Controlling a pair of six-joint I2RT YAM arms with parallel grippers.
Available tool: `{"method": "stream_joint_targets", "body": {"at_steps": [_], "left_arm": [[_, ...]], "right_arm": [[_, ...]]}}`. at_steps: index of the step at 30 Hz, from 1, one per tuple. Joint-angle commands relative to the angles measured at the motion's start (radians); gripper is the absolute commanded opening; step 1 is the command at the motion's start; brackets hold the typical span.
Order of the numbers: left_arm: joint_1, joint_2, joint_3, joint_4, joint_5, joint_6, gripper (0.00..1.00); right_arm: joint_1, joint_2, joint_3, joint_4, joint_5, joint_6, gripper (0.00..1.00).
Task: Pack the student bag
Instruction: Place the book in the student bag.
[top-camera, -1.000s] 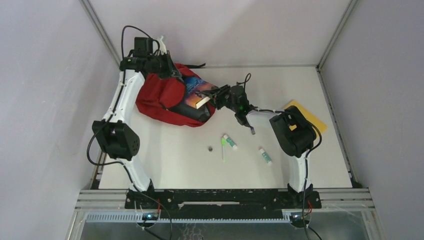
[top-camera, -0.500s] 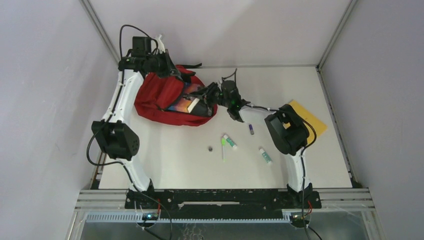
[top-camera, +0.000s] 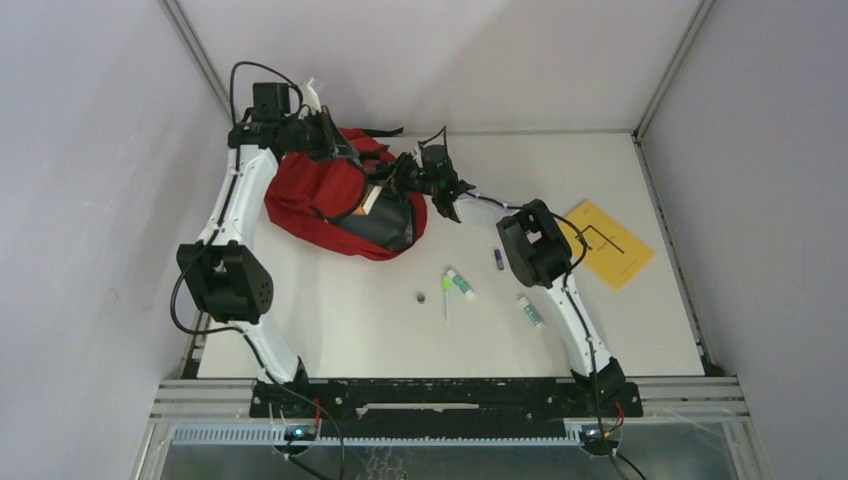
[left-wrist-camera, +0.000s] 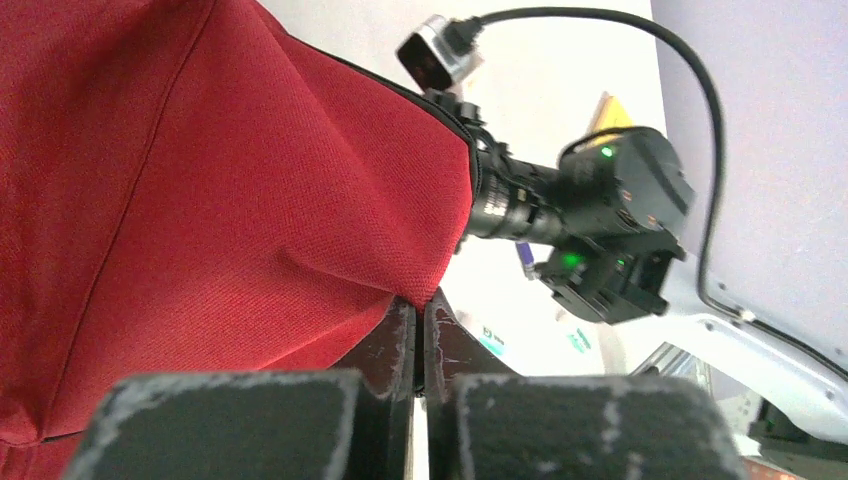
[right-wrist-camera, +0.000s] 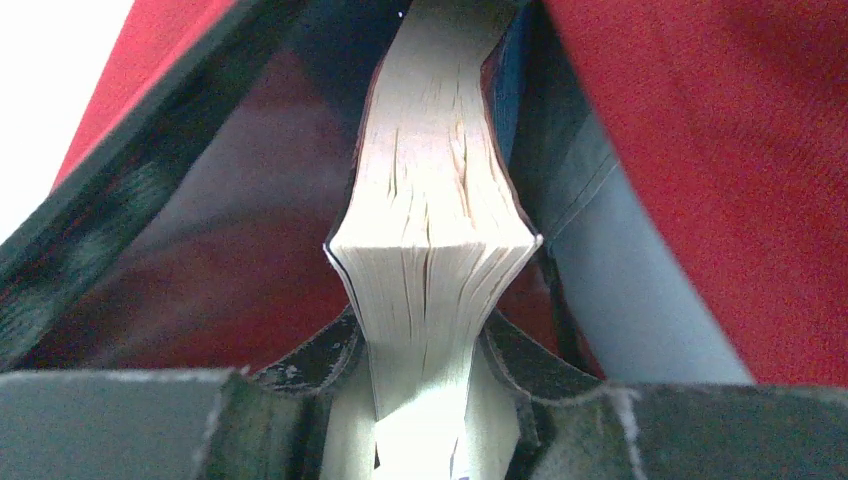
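The red student bag (top-camera: 315, 195) lies at the back left of the table with its mouth facing right. My left gripper (top-camera: 338, 150) is shut on the red fabric at the bag's upper rim (left-wrist-camera: 300, 200), and the cloth is pinched between its fingertips (left-wrist-camera: 421, 318). My right gripper (top-camera: 392, 183) is at the bag's mouth, shut on a thick paperback book (right-wrist-camera: 432, 250). The book (top-camera: 368, 201) is mostly inside. Red fabric (right-wrist-camera: 720, 150) and grey lining (right-wrist-camera: 625, 300) surround it.
On the table right of the bag lie two white-and-green tubes (top-camera: 460, 284) (top-camera: 530, 312), a green pen (top-camera: 446, 300), a small dark ring (top-camera: 421, 297) and a small purple item (top-camera: 498, 259). A yellow sheet (top-camera: 603, 243) sits at the far right.
My right gripper has carried the book leftward from outside the mouth into the bag. My left gripper has stayed almost in place while still pinching the rim.
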Motion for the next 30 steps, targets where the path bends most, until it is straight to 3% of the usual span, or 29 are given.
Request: {"method": "stream_joint_targets", "body": {"at_steps": [1,7,9,12,14,16,22,29,30], "left_arm": [[-0.003,-0.066,-0.007,0.074,0.118,0.006,0.00],[0.000,-0.084,-0.024,0.094,0.099,-0.001,0.00],[0.005,-0.085,-0.030,0.093,0.081,-0.005,0.00],[0.018,-0.085,-0.044,0.103,0.071,-0.030,0.00],[0.024,-0.093,-0.060,0.121,0.051,-0.043,0.00],[0.028,-0.099,-0.071,0.128,0.025,-0.049,0.00],[0.045,-0.118,-0.109,0.166,-0.015,-0.076,0.00],[0.049,-0.120,-0.147,0.199,-0.021,-0.092,0.00],[0.049,-0.123,-0.154,0.206,-0.017,-0.099,0.00]], "right_arm": [[-0.017,0.014,0.182,0.150,-0.068,-0.005,0.00],[-0.018,0.160,0.387,0.088,-0.074,0.024,0.01],[-0.016,0.191,0.446,0.006,-0.083,0.011,0.33],[-0.016,0.143,0.367,-0.044,-0.092,-0.023,0.69],[-0.016,0.069,0.274,-0.099,-0.071,-0.075,0.86],[-0.016,0.004,0.225,-0.203,-0.055,-0.148,0.97],[-0.022,-0.187,0.075,-0.431,0.014,-0.297,1.00],[-0.023,-0.315,-0.049,-0.459,0.000,-0.373,1.00],[-0.020,-0.311,-0.046,-0.455,-0.005,-0.377,0.96]]}}
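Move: The right hand holds the book by its page-edge end; the middle of the bag's dark opening lies about 7 cm back of this hand, level left-right and some 8 cm below. The book's middle is about 4 cm back, 4 cm left and 5 cm below the hand, and the black strap some 9 cm ahead, level left-right and 10 cm below. From the left hand, which holds the red flap up, the opening is about 9 cm back, 4 cm right and 15 cm lower. The right hand carries the pinched book about 4 cm forward, with some 3 cm down and a little left, then spreads its fingers wide to let go and, after sinking another 1 to 2 cm, backs out about 7 cm back and 6 cm right, rising some 5 cm late on, its fingers tipping downward by nearly 20 degrees. Meanwhile the left hand keeps its shut pinch on the red flap and draws it about 2 cm left, holding the opening clear. ##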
